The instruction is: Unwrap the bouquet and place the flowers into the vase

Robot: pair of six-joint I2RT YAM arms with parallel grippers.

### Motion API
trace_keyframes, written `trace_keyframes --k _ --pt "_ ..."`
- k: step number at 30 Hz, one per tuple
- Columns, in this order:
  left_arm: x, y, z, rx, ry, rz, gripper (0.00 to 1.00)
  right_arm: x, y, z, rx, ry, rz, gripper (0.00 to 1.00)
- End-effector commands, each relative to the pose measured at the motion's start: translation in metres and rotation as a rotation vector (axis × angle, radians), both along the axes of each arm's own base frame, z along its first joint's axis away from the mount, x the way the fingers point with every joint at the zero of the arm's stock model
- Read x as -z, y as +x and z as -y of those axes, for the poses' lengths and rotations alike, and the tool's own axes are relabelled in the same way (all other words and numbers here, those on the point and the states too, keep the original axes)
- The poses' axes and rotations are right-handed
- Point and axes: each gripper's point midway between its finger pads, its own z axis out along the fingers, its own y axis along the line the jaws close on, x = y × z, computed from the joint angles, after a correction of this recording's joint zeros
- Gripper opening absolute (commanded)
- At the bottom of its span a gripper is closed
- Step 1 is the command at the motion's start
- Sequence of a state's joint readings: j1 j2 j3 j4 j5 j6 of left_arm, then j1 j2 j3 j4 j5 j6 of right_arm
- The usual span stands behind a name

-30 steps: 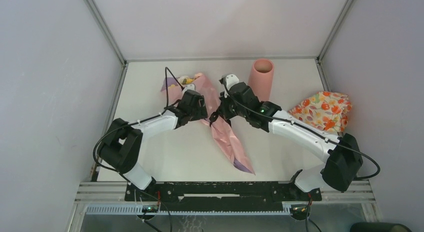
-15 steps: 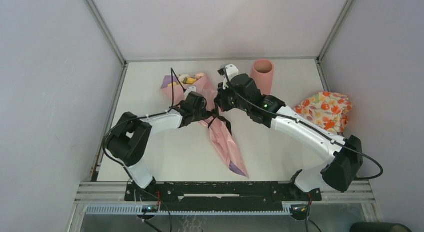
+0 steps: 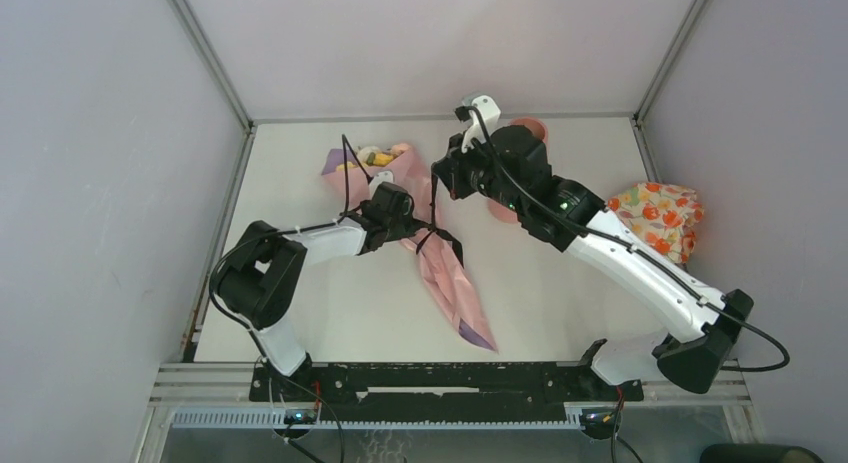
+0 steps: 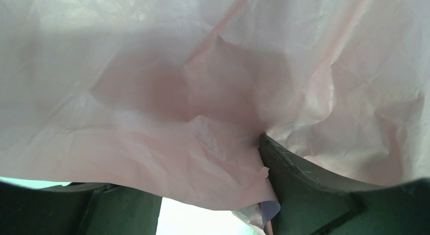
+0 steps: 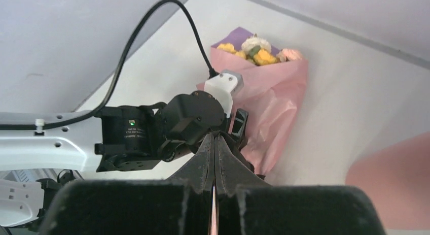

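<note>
The bouquet (image 3: 445,278), a pink paper cone, lies on the table with the flowers (image 3: 372,158) at its far end. My left gripper (image 3: 405,221) straddles its middle, and crinkled pink paper (image 4: 203,93) fills the space between the fingers (image 4: 304,189). The black ribbon (image 3: 440,238) hangs loose at the cone's waist, and one strand runs up to my right gripper (image 3: 443,178). That gripper (image 5: 213,138) is raised above the bouquet (image 5: 274,103) and shut on the strand. The vase (image 3: 530,131) stands behind my right arm, mostly hidden.
An orange-flowered cloth bundle (image 3: 655,218) lies at the right wall. Grey enclosure walls close in the table on three sides. The left arm's black cable (image 5: 152,22) loops above the bouquet's flower end.
My right gripper has risen almost straight up, drawing a ribbon strand up with it. The bouquet's tip has shifted slightly left. The left gripper stays on the paper.
</note>
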State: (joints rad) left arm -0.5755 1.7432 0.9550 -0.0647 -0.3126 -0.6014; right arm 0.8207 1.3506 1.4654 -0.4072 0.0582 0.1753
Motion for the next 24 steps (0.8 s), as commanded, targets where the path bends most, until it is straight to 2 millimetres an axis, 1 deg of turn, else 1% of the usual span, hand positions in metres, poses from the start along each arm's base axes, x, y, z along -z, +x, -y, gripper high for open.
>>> trace_keyframes --k 1,5,13,15,17,18,22,24 --pt "0.001 0.009 -0.005 -0.009 0.038 0.015 0.69 -0.071 -0.006 0.013 0.017 0.104 0.161 0.0" --pt "0.002 0.008 -0.005 -0.006 0.037 0.012 0.69 -0.1 -0.01 0.023 0.032 0.138 0.225 0.0" --pt "0.002 0.007 -0.002 0.022 0.024 0.012 0.69 -0.152 -0.021 0.049 0.078 0.219 0.361 0.0" --pt "0.001 0.005 0.0 0.032 0.016 0.01 0.69 -0.16 -0.022 0.054 0.09 0.217 0.379 0.0" --pt "-0.003 0.003 0.002 0.043 0.001 0.014 0.69 -0.16 -0.019 0.058 0.108 0.201 0.383 0.0" --pt "-0.007 0.002 0.003 0.05 -0.009 0.019 0.69 -0.156 -0.017 0.059 0.116 0.191 0.378 0.0" --pt "-0.022 -0.003 0.008 0.083 -0.051 0.037 0.7 -0.136 -0.004 0.061 0.144 0.159 0.325 0.0" --pt "-0.033 -0.007 0.012 0.102 -0.08 0.052 0.7 -0.126 0.004 0.06 0.145 0.152 0.295 0.0"
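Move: The right hand, high over the middle of the table, holds a ribbon tail; the bow's knot lies about 5 cm farther out, no distance to the side, some 31 cm below. From this hand the vase stands roughly 10 cm ahead and 13 cm to the right, and the flower heads lie about 20 cm ahead, 10 cm left, both far below. For the left hand, down at the wrap, the knot is about 4 cm right and 3 cm back. Still pinching the black ribbon tail in its shut fingers, the right hand pulls it up and away from the knot, rising about 11 cm while drifting some 5 cm to the right, towards the vase's side, the fingertips tilting upward by about 15 degrees; the climb dies out at the end. The left hand stays low, fingers open, one fingertip kept against the pink wrap beside the bow. ##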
